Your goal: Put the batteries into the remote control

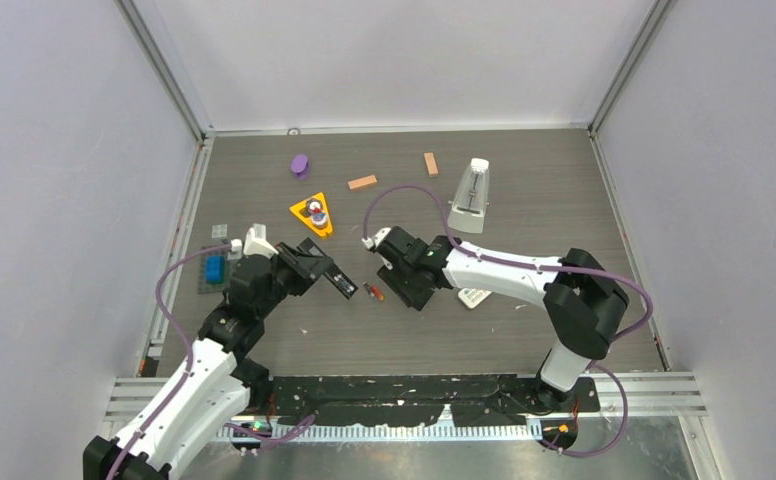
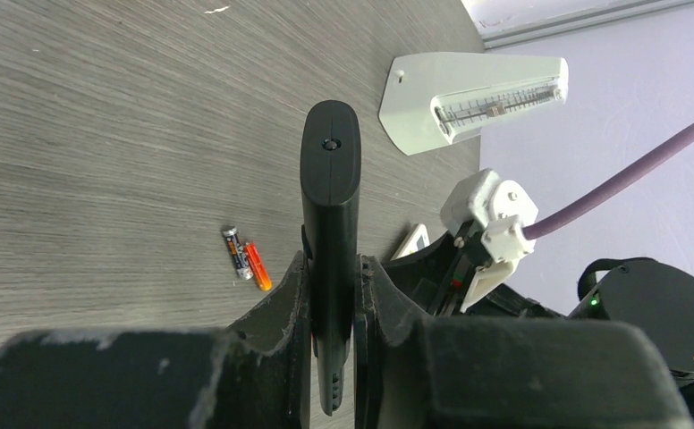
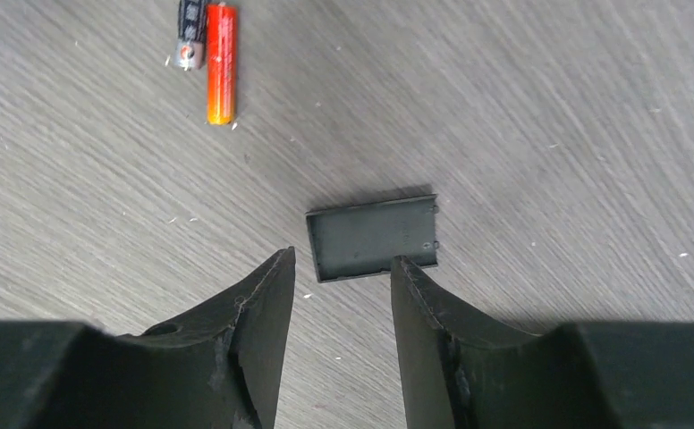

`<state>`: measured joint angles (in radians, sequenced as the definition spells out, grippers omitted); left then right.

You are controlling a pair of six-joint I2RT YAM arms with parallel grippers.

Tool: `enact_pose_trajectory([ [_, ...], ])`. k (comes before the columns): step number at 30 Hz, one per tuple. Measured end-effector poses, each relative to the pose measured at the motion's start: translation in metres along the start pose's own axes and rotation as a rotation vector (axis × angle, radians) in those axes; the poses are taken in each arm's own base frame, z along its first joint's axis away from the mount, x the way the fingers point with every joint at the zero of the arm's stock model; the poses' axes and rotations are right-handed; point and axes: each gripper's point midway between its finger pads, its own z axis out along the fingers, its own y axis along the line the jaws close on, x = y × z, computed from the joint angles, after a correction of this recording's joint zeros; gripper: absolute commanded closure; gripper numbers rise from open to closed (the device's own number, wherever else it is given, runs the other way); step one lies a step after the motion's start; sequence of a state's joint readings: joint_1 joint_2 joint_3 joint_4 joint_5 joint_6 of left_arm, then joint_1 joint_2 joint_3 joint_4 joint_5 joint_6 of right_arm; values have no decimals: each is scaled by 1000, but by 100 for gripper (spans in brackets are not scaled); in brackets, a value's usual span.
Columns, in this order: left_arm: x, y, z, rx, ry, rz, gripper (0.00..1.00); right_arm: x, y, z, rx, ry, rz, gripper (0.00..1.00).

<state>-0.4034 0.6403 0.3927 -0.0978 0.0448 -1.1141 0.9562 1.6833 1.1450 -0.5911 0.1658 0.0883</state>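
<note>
My left gripper (image 2: 333, 268) is shut on a black remote control (image 2: 330, 206), holding it edge-on above the table; the top view shows the same remote (image 1: 330, 272) sticking out to the right of the fingers. Two batteries lie side by side on the table, one dark (image 2: 235, 252) and one red-orange (image 2: 257, 266), just right of the remote (image 1: 372, 291). My right gripper (image 3: 343, 259) stands open, low over a small flat black cover (image 3: 373, 237) on the table, with nothing between its fingers. The red-orange battery (image 3: 220, 63) and the dark battery (image 3: 188, 34) lie beyond it to the upper left.
A white metronome (image 1: 471, 195) stands behind the right arm. A yellow triangle (image 1: 313, 213), a purple piece (image 1: 299, 164) and two orange-brown blocks (image 1: 362, 182) (image 1: 430, 163) lie further back. A blue item (image 1: 214, 267) sits at the left edge. A white device (image 1: 474, 297) shows under the right arm.
</note>
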Motion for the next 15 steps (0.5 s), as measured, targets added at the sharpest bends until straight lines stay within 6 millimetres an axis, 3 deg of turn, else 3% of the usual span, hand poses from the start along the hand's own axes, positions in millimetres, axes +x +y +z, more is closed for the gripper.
enact_pose_trajectory([
  [9, -1, 2, -1, -8, -3, -2, 100, 26, 19, 20, -40, 96, -92, 64],
  [14, -2, 1, -1, -6, -4, -3, 100, 31, 21, 29, -38, 112, -95, 79],
  [15, -2, 1, -1, -6, -4, -2, 100, 30, 21, 30, -35, 108, -94, 86],
])
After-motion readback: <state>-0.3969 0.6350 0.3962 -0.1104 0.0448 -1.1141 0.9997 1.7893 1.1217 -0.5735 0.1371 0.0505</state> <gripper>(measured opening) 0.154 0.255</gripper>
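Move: The black battery cover lies flat on the table about 5 cm below the right hand, some 2 cm to its right and neither farther out nor nearer. From that hand the orange battery lies about 6 cm left and 1 cm ahead, the dark battery just beyond it, 8 cm left and 1 cm ahead, both on the table. From the left hand, which holds the remote control, the cover is roughly 18 cm right, 3 cm back and 16 cm down. The right hand sinks about 4 cm towards the table while drawing back some 2 cm, shifting its fingers from above the middle part of the battery cover to its back-left short end, with hardly any turn of the wrist. On the way down the fingers close to about half their starting gap around that raised end lip, one finger outside and the other over the cover, though contact can't be made out; the left hand keeps its grip on the remote control and stays in place. ##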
